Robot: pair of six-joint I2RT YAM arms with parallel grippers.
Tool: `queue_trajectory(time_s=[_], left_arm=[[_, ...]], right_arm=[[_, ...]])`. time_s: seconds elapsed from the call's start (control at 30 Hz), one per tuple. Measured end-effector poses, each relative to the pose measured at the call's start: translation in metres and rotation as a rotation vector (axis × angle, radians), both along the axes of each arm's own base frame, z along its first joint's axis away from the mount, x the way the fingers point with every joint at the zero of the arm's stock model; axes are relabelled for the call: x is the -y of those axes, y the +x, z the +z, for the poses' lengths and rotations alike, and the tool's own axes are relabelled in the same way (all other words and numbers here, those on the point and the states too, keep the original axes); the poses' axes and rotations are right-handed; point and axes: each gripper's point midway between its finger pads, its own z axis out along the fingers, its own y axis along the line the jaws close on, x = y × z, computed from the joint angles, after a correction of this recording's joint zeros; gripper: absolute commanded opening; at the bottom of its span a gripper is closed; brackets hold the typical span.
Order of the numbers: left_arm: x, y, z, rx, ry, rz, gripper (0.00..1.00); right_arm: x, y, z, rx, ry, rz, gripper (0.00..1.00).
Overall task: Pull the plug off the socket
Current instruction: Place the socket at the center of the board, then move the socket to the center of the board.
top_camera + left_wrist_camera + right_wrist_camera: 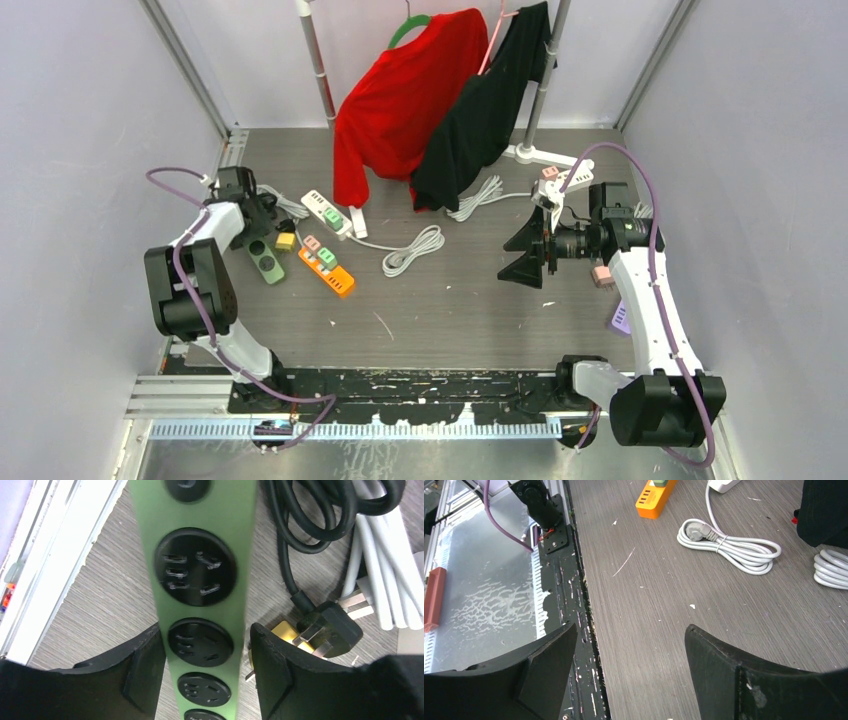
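A green power strip with round black sockets lies at the left of the table, also seen in the top view. The sockets that show hold nothing. My left gripper hangs right over the strip, open. Its fingers stand on either side of the strip, with a thin gap on the right. A yellow plug lies on the table just right of the strip, partly hidden behind the right finger, one metal pin showing. Far to the right, my right gripper hovers open above bare table.
A black plug with its coiled black cable lies beside the yellow one. White cables lie further right. An orange strip, a white strip and a white cable coil sit mid-table. Red and black garments hang behind.
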Motion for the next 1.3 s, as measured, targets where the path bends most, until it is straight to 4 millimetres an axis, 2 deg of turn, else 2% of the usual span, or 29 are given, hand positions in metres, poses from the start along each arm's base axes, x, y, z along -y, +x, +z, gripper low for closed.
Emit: queue_trajectory(time_s=[0.1,0.13,0.23,0.47,0.7,0.87,1.03,1.13,1.2,1.3], left_arm=[[-0.001,-0.005,-0.005,-0.029,0.002,0.006,0.82],[-0.001,-0.007,-0.006,-0.036,0.001,0.01,0.91],[-0.003,-0.013,-0.007,-0.056,0.005,0.05,0.98],[-0.001,-0.022,0.0,-0.056,-0.016,0.118,1.0],[0.018,-0.019,0.041,0.074,-0.111,0.111,1.0],[0.049,-0.018,0.081,0.237,-0.241,0.017,1.0],[0.089,-0.035,0.109,0.372,-0.394,-0.08,1.0],[0.11,-0.047,0.114,0.407,-0.443,-0.099,1.0],[0.133,-0.055,0.114,0.391,-0.442,-0.109,1.0],[0.16,-0.068,0.107,0.315,-0.365,-0.1,1.0]], right_arm=[[0.0,0.0,0.0,0.002,0.0,0.001,0.84],[0.0,0.0,0.0,0.002,0.0,0.001,0.84],[0.0,0.0,0.0,0.002,0.0,0.001,0.84],[-0.001,-0.001,0.0,0.002,0.0,0.007,0.84],[-0.001,-0.001,0.0,0.002,-0.001,0.007,0.84],[-0.001,-0.001,0.0,0.002,-0.001,0.007,0.84],[-0.001,0.0,-0.001,0.0,-0.005,0.005,0.84],[-0.001,0.0,-0.002,0.0,-0.007,0.004,0.84],[-0.001,0.0,-0.002,-0.002,-0.009,0.003,0.84],[0.0,0.002,-0.004,-0.012,-0.012,0.002,0.84]])
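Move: The left hand still has the green socket between its fingers, with the socket's middle almost at the hand. The orange socket lies about 17 cm to the right and 9 cm back, slightly lower. The yellow plug is some 8 cm right and 2 back, and the white socket about 17 right and 4 ahead. From the right hand, the orange socket is roughly 35 cm left, 5 ahead and 20 below. The left hand lets go of the green socket, its half-closed fingers spreading fully as it eases about 2 cm back and a touch down. Then it lifts some 12 cm clear and swings about 16 cm right and a little farther back towards the orange socket, fingers wide open, the wrist turning some 30 degrees until they lean forward instead of out to the left. ##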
